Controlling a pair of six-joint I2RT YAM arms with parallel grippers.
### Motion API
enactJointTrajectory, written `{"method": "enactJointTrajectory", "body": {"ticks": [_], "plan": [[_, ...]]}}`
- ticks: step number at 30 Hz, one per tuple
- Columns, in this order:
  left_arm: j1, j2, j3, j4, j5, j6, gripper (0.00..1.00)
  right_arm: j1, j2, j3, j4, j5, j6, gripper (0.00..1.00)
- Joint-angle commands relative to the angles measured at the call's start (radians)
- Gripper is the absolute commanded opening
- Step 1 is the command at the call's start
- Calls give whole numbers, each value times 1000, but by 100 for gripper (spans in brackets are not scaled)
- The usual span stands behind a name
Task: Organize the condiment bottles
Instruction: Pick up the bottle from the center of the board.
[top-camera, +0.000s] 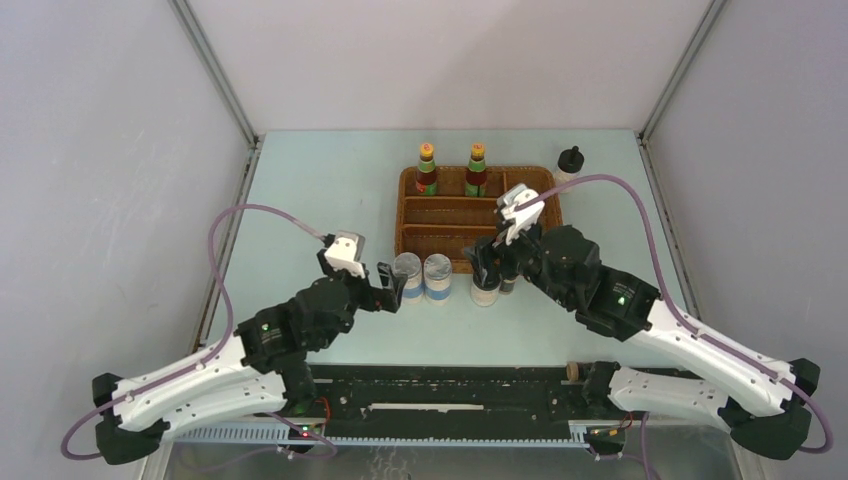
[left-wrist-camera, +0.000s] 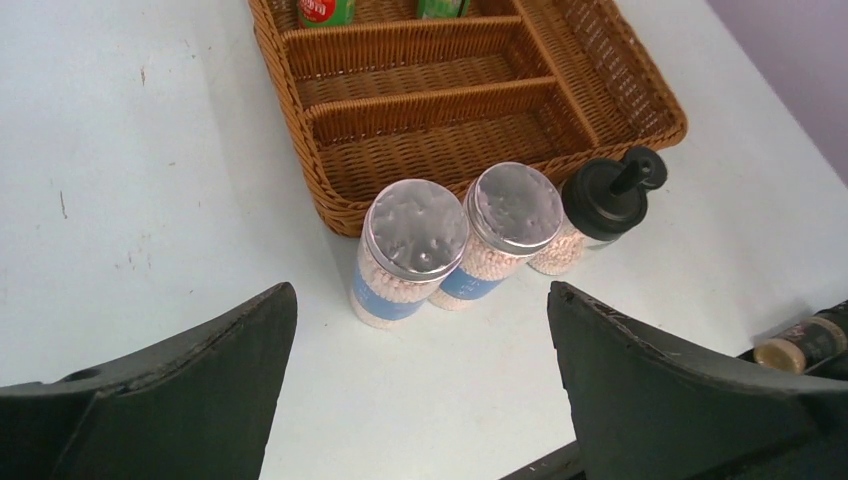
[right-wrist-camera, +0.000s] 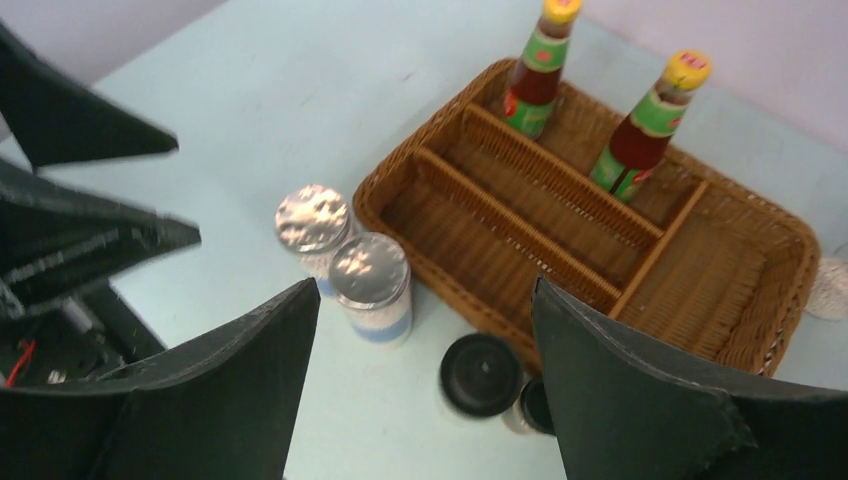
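Observation:
Two yellow-capped dark sauce bottles (top-camera: 427, 170) (top-camera: 477, 170) stand in the back compartment of the wicker tray (top-camera: 440, 240). Two silver-topped shakers (top-camera: 406, 277) (top-camera: 437, 277) stand side by side on the table before the tray. A white black-capped bottle (top-camera: 486, 288) and a tiny dark bottle (top-camera: 508, 285) stand to their right. My left gripper (top-camera: 392, 285) is open, just left of the shakers (left-wrist-camera: 415, 250) (left-wrist-camera: 510, 225). My right gripper (top-camera: 490, 262) is open above the black cap (right-wrist-camera: 482, 373), not touching it. A second black-capped bottle (top-camera: 569, 163) stands right of the tray's back corner.
Another tiny dark bottle (top-camera: 575, 371) lies on the black rail near the right arm's base; it also shows in the left wrist view (left-wrist-camera: 800, 345). The tray's two front rows and right compartment (right-wrist-camera: 700, 280) hold nothing. Grey walls close in both sides.

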Motion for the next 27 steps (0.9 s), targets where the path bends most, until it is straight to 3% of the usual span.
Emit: {"method": "enactJointTrajectory", "body": {"ticks": [1,12,27], "plan": [[-20,-75,61,4,-102,-2,100,81,-13,-3,-137,33,21,86],[-22,-108,95,23,-166,12,100,138,62,-8,-191,-37,15,86],[-22,-151,19,176,-158,99,100,77,170,-127,62,-239,-87,87]]}}
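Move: Some 5 cm ahead of the open right hand, 9 cm to its left and about 21 cm below stands the right-hand silver-lidded bottle. The left silver-lidded bottle is about 5 cm farther left of it and level with it; the black-lidded jar stands about 4 cm ahead of the right hand and 2 cm to its right. From the left hand, the right silver-lidded bottle lies about 7 cm ahead, 8 cm right and 12 cm below. Sinking about 12 cm towards the right silver-lidded bottle, the right hand also goes some 5 cm back, mostly at the start, and 4 cm left. Its wrist turns about 15 degrees counter-clockwise, dips its left side and tips the fingers down a little; they stay wide open. The left hand, also open, rises some 8 cm and moves 3 cm left, away from the bottles, its fingertips tilting up. ##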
